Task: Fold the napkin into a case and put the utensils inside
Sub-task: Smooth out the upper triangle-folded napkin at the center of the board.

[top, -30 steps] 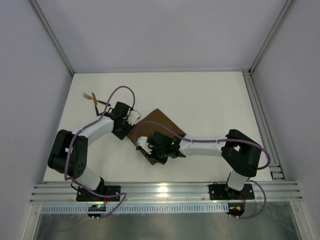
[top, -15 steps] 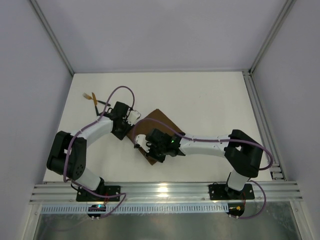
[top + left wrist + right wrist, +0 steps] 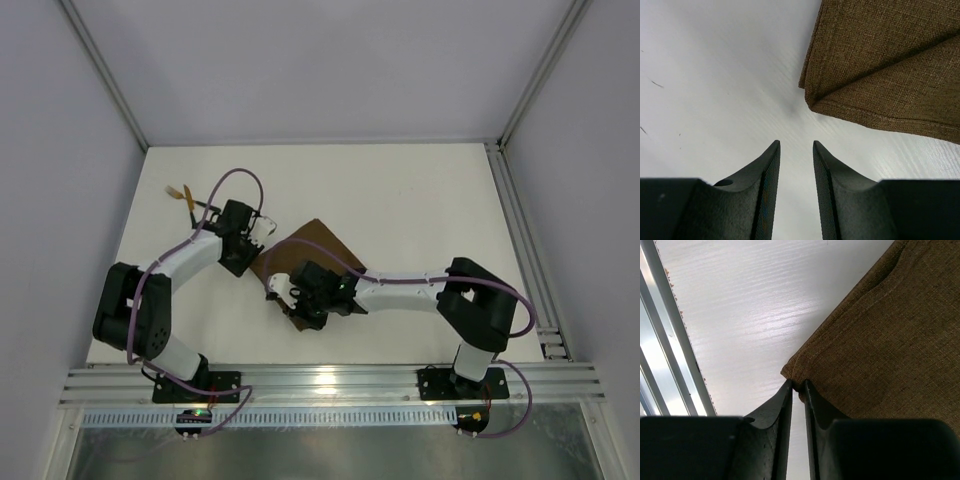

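Note:
The napkin [image 3: 312, 243] lies folded on the white table as a dark-brown oblong set diagonally. My right gripper [image 3: 284, 298] is at its near left corner. In the right wrist view the gripper [image 3: 798, 384] is shut on that corner of the napkin [image 3: 880, 340], with the hem pinched between the tips. My left gripper [image 3: 262, 233] hovers at the napkin's upper left side. In the left wrist view it [image 3: 796, 144] is open over bare table, just short of a folded corner of the napkin [image 3: 880, 65]. The utensils [image 3: 186, 196] lie at the far left, one gold head pointing left, the other to the back.
An aluminium rail [image 3: 320, 380] runs along the table's near edge and shows close by in the right wrist view [image 3: 665, 340]. Another rail [image 3: 522, 240] borders the right side. Grey walls enclose the table at the left, back and right.
My right gripper has edged left at the napkin's corner. The left gripper has shifted slightly away from me. The napkin and utensils lie as before.

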Controlling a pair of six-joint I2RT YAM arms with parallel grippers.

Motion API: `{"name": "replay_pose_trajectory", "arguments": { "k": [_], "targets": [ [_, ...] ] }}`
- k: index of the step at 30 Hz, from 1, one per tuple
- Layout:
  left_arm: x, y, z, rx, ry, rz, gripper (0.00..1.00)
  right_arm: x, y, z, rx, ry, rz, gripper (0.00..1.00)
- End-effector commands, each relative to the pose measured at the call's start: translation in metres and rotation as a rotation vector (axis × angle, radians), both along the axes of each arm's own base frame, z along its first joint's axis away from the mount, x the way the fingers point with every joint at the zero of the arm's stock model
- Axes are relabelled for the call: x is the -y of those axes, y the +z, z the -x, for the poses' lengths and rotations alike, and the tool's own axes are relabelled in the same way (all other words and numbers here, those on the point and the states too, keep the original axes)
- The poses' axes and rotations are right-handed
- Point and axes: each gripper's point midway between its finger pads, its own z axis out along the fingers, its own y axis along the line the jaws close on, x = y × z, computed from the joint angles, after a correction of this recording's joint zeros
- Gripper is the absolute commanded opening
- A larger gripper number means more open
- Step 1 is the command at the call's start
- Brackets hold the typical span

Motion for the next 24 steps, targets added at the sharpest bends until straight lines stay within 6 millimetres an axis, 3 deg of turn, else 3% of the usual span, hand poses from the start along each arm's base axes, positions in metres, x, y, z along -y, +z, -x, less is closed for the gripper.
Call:
{"name": "replay_pose_trajectory", "arguments": {
  "k": [1, 5, 8, 12, 13, 15, 16, 19, 22, 24],
  "targets": [
    [0.002, 0.017, -0.013, 0.049, 0.017, 0.014, 0.35, -0.011, -0.005, 0.003, -0.021, 0.006, -0.047, 0.22],
    [-0.001, 0.022, -0.012, 0.052, 0.021, 0.018, 0.41, -0.007, -0.011, 0.003, -0.021, -0.006, -0.035, 0.38],
    [0.000, 0.031, -0.012, 0.059, 0.021, 0.061, 0.48, -0.004, -0.001, 0.000, 0.005, -0.024, -0.045, 0.45],
    [0.024, 0.042, -0.012, 0.035, -0.010, 0.207, 0.59, -0.005, 0.028, -0.005, 0.043, -0.066, -0.114, 0.52],
    [0.028, 0.043, -0.012, 0.028, -0.019, 0.223, 0.62, -0.007, 0.044, -0.007, 0.060, -0.080, -0.156, 0.57],
    [0.033, 0.043, -0.015, 0.033, -0.024, 0.249, 0.68, -0.007, 0.058, -0.007, 0.066, -0.113, -0.211, 0.59],
    [0.037, 0.044, -0.018, 0.035, -0.025, 0.269, 0.73, -0.005, 0.074, -0.009, 0.088, -0.135, -0.256, 0.59],
    [0.044, 0.039, -0.029, 0.023, -0.012, 0.292, 0.77, 0.003, 0.084, -0.008, 0.065, -0.236, -0.311, 0.60],
    [0.045, 0.021, -0.033, -0.024, 0.021, 0.278, 0.77, 0.033, 0.080, -0.029, 0.003, -0.499, -0.320, 0.60],
    [0.043, 0.012, -0.034, -0.032, 0.022, 0.261, 0.76, 0.062, 0.063, -0.036, -0.079, -0.653, -0.290, 0.60]
  ]
}}
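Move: The napkin's near corner lies right at the right fingertips, about 1 cm below the hand point; its right corner is some 14 cm farther out and 14 cm to the right. From the left hand, the napkin's left corner lies about 3 cm to the right, 1 cm ahead and 3 cm down, the far corner roughly 12 cm ahead and 19 cm right, and the utensils about 15 cm ahead and 10 cm left. The napkin's near corner is pressed down and let go by the right hand, which sinks a little as its fingers open, then lifts clear some 9 cm, easing right, tilting and turning clockwise. Over the left corner the left hand comes in rightward and forward, about 4 cm, rising and then starting down, rolling left side down as its fingers spread wide. ##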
